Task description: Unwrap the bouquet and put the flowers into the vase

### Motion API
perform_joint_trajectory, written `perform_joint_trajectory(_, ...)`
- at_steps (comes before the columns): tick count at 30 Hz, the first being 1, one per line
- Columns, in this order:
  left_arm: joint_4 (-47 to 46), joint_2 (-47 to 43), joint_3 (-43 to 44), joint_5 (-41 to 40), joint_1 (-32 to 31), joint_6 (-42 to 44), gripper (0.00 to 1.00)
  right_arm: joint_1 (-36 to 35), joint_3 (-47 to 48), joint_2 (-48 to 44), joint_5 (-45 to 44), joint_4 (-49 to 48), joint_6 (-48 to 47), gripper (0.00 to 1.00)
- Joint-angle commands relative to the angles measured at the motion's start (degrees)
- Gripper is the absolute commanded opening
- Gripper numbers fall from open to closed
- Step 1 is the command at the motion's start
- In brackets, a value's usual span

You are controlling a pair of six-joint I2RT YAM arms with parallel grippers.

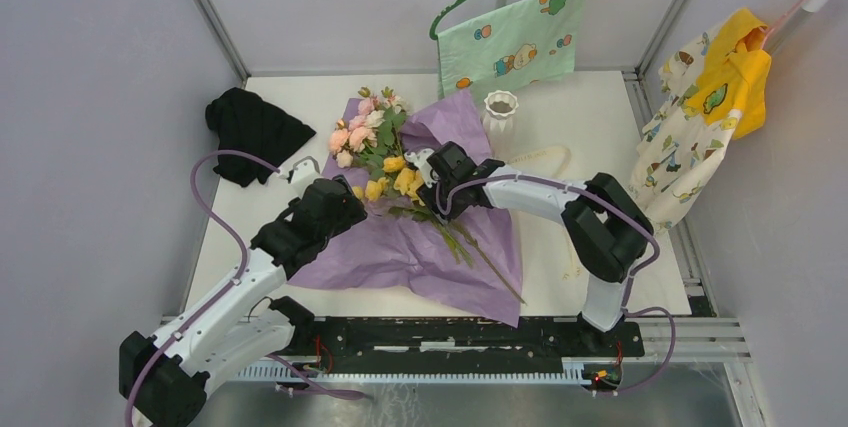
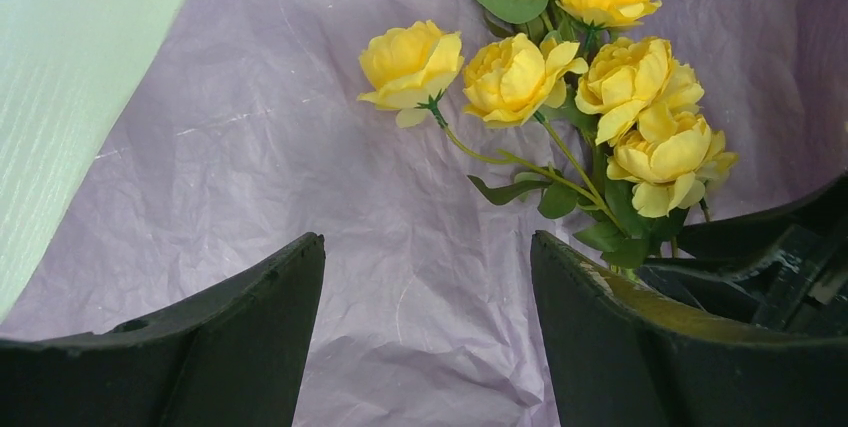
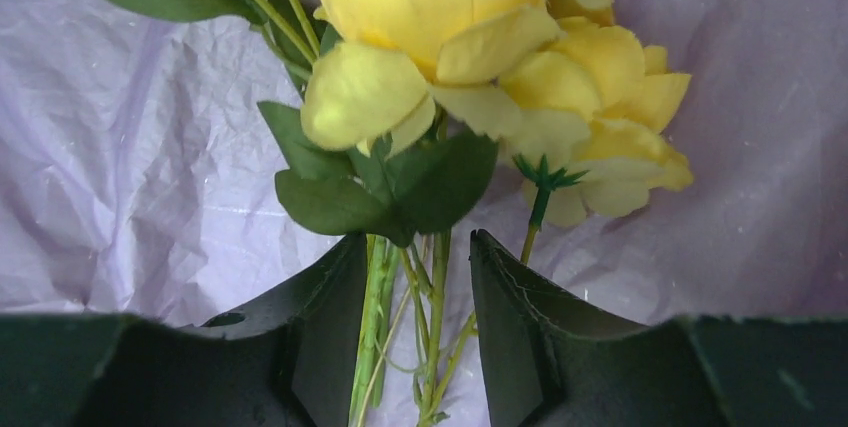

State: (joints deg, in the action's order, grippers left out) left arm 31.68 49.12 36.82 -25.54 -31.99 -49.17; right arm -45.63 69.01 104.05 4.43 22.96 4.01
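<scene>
The bouquet lies unwrapped: pink, cream and yellow flowers (image 1: 375, 147) rest on the spread purple wrapping paper (image 1: 420, 247). In the right wrist view the green stems (image 3: 432, 327) of the yellow roses (image 3: 430, 17) run between my right gripper's (image 3: 420, 257) parted fingers, with gaps on both sides. My right gripper (image 1: 428, 185) sits over the stems just below the yellow heads. My left gripper (image 1: 358, 197) hovers open over bare paper (image 2: 250, 147), left of the yellow roses (image 2: 560, 77), holding nothing. The white ribbed vase (image 1: 500, 112) stands upright behind the paper.
A black cloth (image 1: 255, 132) lies at the back left. A cream ribbon (image 1: 545, 159) lies on the table by the vase. A green hanger with a printed cloth (image 1: 515, 37) and a yellow-and-white garment (image 1: 720, 97) hang at the back and right.
</scene>
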Motion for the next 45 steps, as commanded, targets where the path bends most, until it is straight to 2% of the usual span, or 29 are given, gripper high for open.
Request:
perform_joint_trajectory(1, 0.03, -0.49, 2.32, -2.07, -0.14, 1.88, 0.81, -0.25, 4.55, 2.64, -1.55, -1.44, -0.94, 0.48)
perform_joint_trajectory(6, 0.05, -0.81, 2.12, -2.21, -0.11, 1.95, 0.81, -0.21, 6.68, 4.93, -2.22, -1.55, -1.35, 0.41)
perform_joint_trajectory(8, 0.12, -0.90, 2.12, -2.18, -0.14, 1.97, 0.81, -0.22, 7.48, 6.00, -2.36, -1.49, -1.46, 0.31)
perform_joint_trajectory(11, 0.43, -1.07, 2.26, -2.15, -0.09, 1.97, 0.81, -0.24, 8.29, 6.41, -2.09, -1.23, -1.39, 0.10)
perform_joint_trajectory(14, 0.74, -1.54, 2.30, -2.36, -0.15, 1.98, 0.81, -0.25, 8.23, 4.66, -1.70, -1.84, -1.28, 0.00)
perform_joint_trajectory(32, 2.66, -3.73, 3.56, -3.02, -0.09, 1.64, 0.81, -0.25, 13.16, -12.63, -1.27, -2.41, -3.20, 0.00)
perform_joint_trajectory(35, 2.96, -4.31, 4.06, -3.29, -0.11, 1.66, 0.80, -0.22, 15.18, -15.44, -4.04, -4.74, -3.50, 0.00)
perform_joint_trajectory(41, 4.17, -5.40, 6.06, -4.60, -0.19, 2.99, 0.80, -0.19, 22.11, -19.12, -16.19, -8.82, -5.57, 0.00)
perform_joint_trajectory(45, 4.01, -5.08, 6.12, -4.15, -0.15, 3.02, 0.80, -0.16, 19.30, -24.35, -21.31, -19.95, -9.45, 0.00)
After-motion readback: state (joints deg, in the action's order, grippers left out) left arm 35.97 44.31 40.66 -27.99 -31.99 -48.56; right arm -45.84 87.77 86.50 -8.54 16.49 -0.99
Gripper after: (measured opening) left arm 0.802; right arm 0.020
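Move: The stems of the yellow flowers lie under the half-open right fingers, about 2 cm ahead, 1 cm left and 2 cm below. Their yellow heads are some 6 cm ahead and 7 cm left; the pink flowers' heads lie about 16 cm ahead and 13 cm left. The vase stands roughly 10 cm ahead and 11 cm right. From the left hand, the yellow stems are some 6 cm ahead, 14 cm right and 11 cm below. Forward and left by a couple of centimetres while dipping slightly, the right hand shuts its fingers on the yellow flowers' stems just under the heads. Then it climbs steeply, about 30 cm and gathering speed, drifts forward late on, and tips its fingers up some 40 degrees from pointing down. The empty left hand stays open and eases up late. ##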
